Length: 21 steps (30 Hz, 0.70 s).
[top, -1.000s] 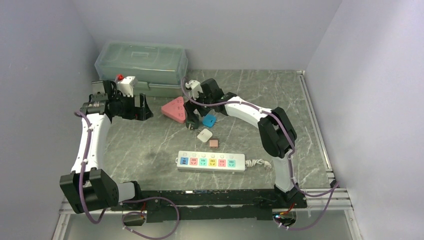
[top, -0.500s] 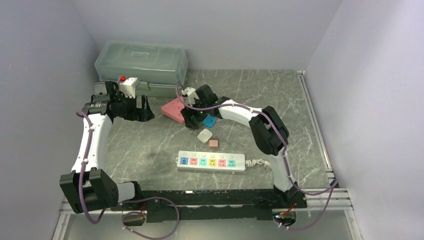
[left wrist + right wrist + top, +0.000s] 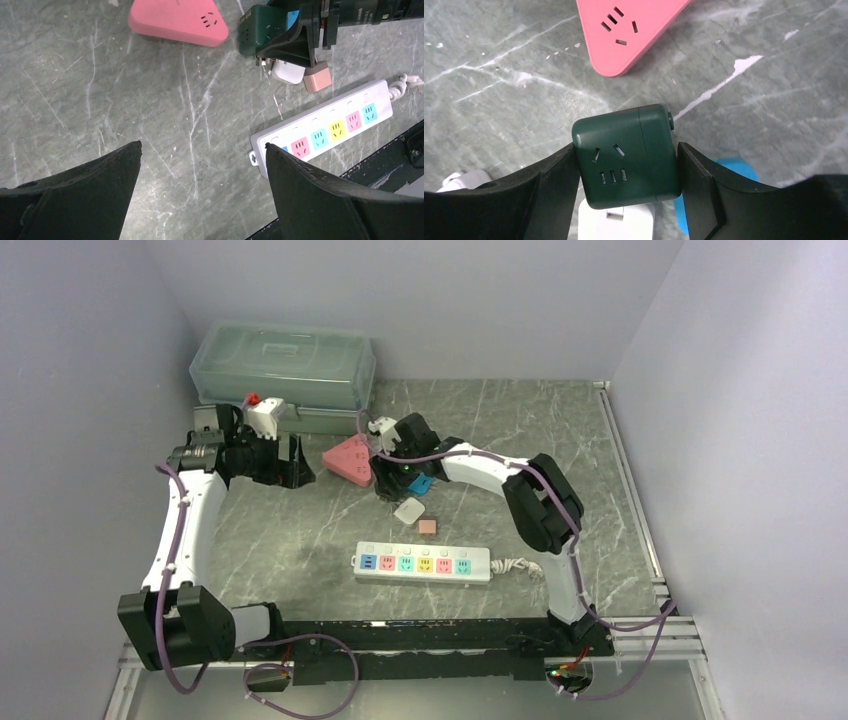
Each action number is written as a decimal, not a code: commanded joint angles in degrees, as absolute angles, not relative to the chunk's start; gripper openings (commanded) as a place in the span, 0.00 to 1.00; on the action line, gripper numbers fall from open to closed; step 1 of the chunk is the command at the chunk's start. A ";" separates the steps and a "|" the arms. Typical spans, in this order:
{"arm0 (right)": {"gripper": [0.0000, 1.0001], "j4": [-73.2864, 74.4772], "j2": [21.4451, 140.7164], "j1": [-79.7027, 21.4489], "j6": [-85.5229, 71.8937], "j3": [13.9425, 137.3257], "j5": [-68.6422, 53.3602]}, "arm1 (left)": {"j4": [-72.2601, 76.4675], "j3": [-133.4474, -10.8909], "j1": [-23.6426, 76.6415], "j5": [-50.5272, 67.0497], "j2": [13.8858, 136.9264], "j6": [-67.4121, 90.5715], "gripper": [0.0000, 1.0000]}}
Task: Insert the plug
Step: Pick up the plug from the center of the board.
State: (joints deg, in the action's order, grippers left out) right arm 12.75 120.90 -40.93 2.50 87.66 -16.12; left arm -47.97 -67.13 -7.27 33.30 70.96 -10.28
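Observation:
A dark green cube plug [image 3: 626, 160] lies on the marble table, its socket face turned up toward the right wrist camera. My right gripper [image 3: 626, 150] is shut on it, one finger pressed against each side. In the top view this gripper [image 3: 390, 480] is low over the table, just right of the pink triangular adapter [image 3: 349, 460]. The white power strip [image 3: 423, 564] with coloured sockets lies nearer the arm bases. My left gripper [image 3: 202, 145] hangs open above bare table with nothing between its fingers, left of the strip [image 3: 325, 135].
A white plug [image 3: 408, 510], a small tan cube [image 3: 428, 527] and a blue plug [image 3: 420, 482] lie close to the right gripper. A translucent green lidded box [image 3: 285, 365] stands at the back left. Walls close in the table on three sides.
My right gripper's jaws have come in from wide open onto the green plug. The left gripper has drifted slightly right and stays open.

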 commanded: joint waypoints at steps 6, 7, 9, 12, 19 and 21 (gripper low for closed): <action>0.61 -1.43 100.31 -43.03 -10.75 77.23 -14.28 | -50.48 -70.05 -5.25 44.95 64.72 -22.27 0.99; 0.61 -2.64 98.40 -43.51 -11.76 76.02 -14.32 | -50.97 -69.68 -5.27 46.88 63.31 -25.36 0.99; 0.62 -4.23 94.92 -44.70 -12.92 74.13 -14.13 | -50.42 -68.95 -5.14 49.66 59.63 -29.85 0.99; 0.62 -6.90 90.25 -46.54 -14.56 71.24 -12.78 | -52.49 -70.43 -4.73 50.88 56.06 -37.18 0.99; 0.60 -13.47 84.91 -49.78 -23.48 69.31 -9.48 | -49.48 -72.03 -2.66 51.91 51.27 -46.14 0.99; 0.60 -12.68 85.14 -51.32 -24.47 71.60 -6.36 | -45.73 -70.39 -1.64 51.66 48.86 -46.48 0.99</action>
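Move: The green plug is already between my right fingers, standing on the table. From my right hand the power strip lies some 18 cm back and 8 cm to the right, the white plug 6 cm back and 5 cm right, the blue plug 1 cm ahead and 7 cm right, the pink triangle 6 cm ahead and 8 cm left. From my empty left hand the green plug is about 6 cm ahead, 18 cm right and 16 cm below. I keep my right fingers' pinch on the green plug and lift it some 22 cm, drawing it back about 9 cm towards me while the wrist rolls its pointing-left fingers up about 30 degrees. My left hand, fingers wide open, rises about 12 cm, moves back and to the right, closing in on the plug, and swings its fingers up towards level and clockwise. ##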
